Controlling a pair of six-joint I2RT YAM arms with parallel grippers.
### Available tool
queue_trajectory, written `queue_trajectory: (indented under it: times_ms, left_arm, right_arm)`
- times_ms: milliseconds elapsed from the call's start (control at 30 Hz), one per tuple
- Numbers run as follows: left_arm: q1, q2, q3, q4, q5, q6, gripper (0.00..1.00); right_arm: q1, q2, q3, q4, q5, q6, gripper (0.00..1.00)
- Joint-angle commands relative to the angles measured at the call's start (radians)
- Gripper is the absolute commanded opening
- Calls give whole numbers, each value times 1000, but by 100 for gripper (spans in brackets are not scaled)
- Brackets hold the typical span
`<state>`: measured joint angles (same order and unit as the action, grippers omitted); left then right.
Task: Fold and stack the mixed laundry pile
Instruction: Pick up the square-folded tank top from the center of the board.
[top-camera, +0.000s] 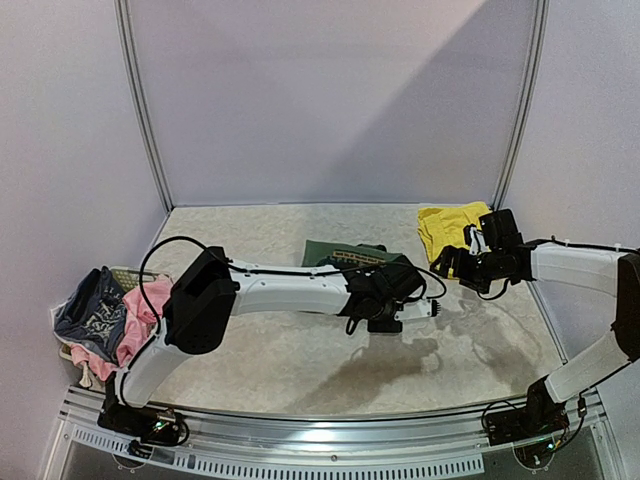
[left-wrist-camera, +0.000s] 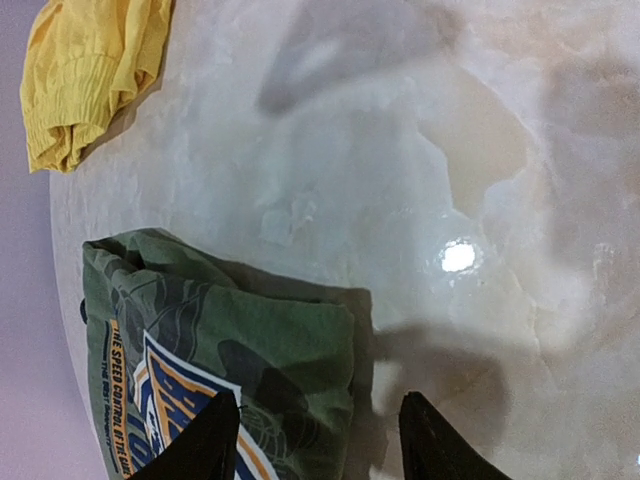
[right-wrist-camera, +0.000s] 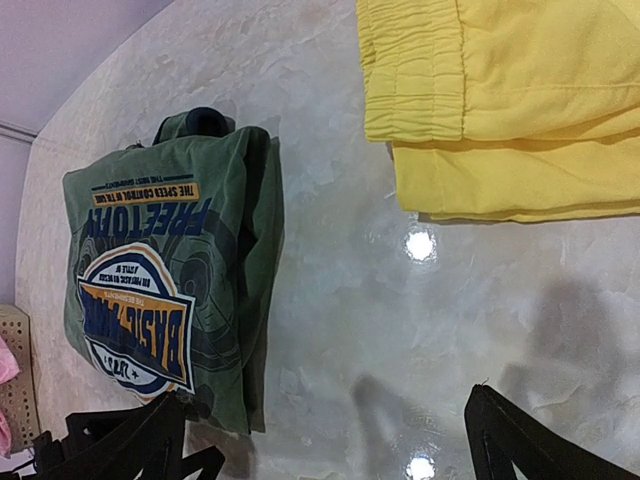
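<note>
The olive-green top (top-camera: 335, 254) lies folded flat mid-table, its printed logo showing in both wrist views (left-wrist-camera: 230, 340) (right-wrist-camera: 170, 280). The folded yellow shorts (top-camera: 447, 226) rest at the back right (left-wrist-camera: 90, 70) (right-wrist-camera: 500, 100). My left gripper (top-camera: 388, 305) (left-wrist-camera: 315, 445) hovers over the near edge of the green top, jaws apart, one finger (left-wrist-camera: 205, 440) over the cloth and the other over bare table. Just right of the top and in front of the shorts, my right gripper (top-camera: 458, 262) (right-wrist-camera: 320, 450) is wide open over bare table. The rest of the laundry pile, a blue-grey patterned piece (top-camera: 95, 312) and a pink piece (top-camera: 142, 310), sits at the far left.
A pale mesh basket (top-camera: 128, 274) holds the remaining garments at the table's left edge. White walls with metal posts close in the table at the back and sides. The glossy marble-look tabletop (top-camera: 330, 360) stretches in front of the arms.
</note>
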<state>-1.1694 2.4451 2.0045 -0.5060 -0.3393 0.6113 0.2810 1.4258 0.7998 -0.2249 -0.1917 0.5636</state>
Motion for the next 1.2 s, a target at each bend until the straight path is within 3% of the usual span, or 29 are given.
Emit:
queue_trajectory:
  times_ms: [0,200,367,467,567,867,1167]
  left_arm:
    - [-10,57,41,18,-2,49,55]
    - [-6,99,58,44,-59,79,53]
    - [-1,122,56,83,-96,92,41]
    - [2,129,53,103,-106,94,26]
    - [2,119,45,131,-112,71,0]
    - [30,-44,-142,306,17,-126,0]
    - [63,-157,-300,410,96,-228,0]
  right_arm:
    - [-5,-44,-29,-10,26,3,99]
    - [-5,-75,-64,-2,28,10,99]
    - [-5,-85,-68,-4,26,6,99]
    - [-5,-81,-73,12,13,10,99]
    - [-5,-67,-83,41,-16,25,99]
    - [-5,47,-70,151,-177,97,99]
    - [-5,201,-40,281,-304,172,99]
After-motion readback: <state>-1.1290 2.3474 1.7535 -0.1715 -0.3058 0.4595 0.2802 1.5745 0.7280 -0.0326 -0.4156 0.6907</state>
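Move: Low over the near right corner of the folded tank top, the left hand has that corner roughly 3 cm ahead, 2 cm right and 3 cm below; the tank top's middle is about 11 cm ahead and 9 cm left. The yellow shorts sit some 22 cm ahead and 20 cm right. From the right hand the tank top's middle lies about 25 cm left, 5 cm ahead and 9 cm down. Easing about 2.5 cm forward and 2 cm down onto the near right corner of the tank top, the left hand shuts its half-open fingers and pinches it, then rises about 3 cm, rolling its left side down some 15 degrees. The right hand first backs 1.5 cm and pauses, then swings about 4 cm left and 4 cm down towards the tank top, left side tipping up, fingers staying wide open. ##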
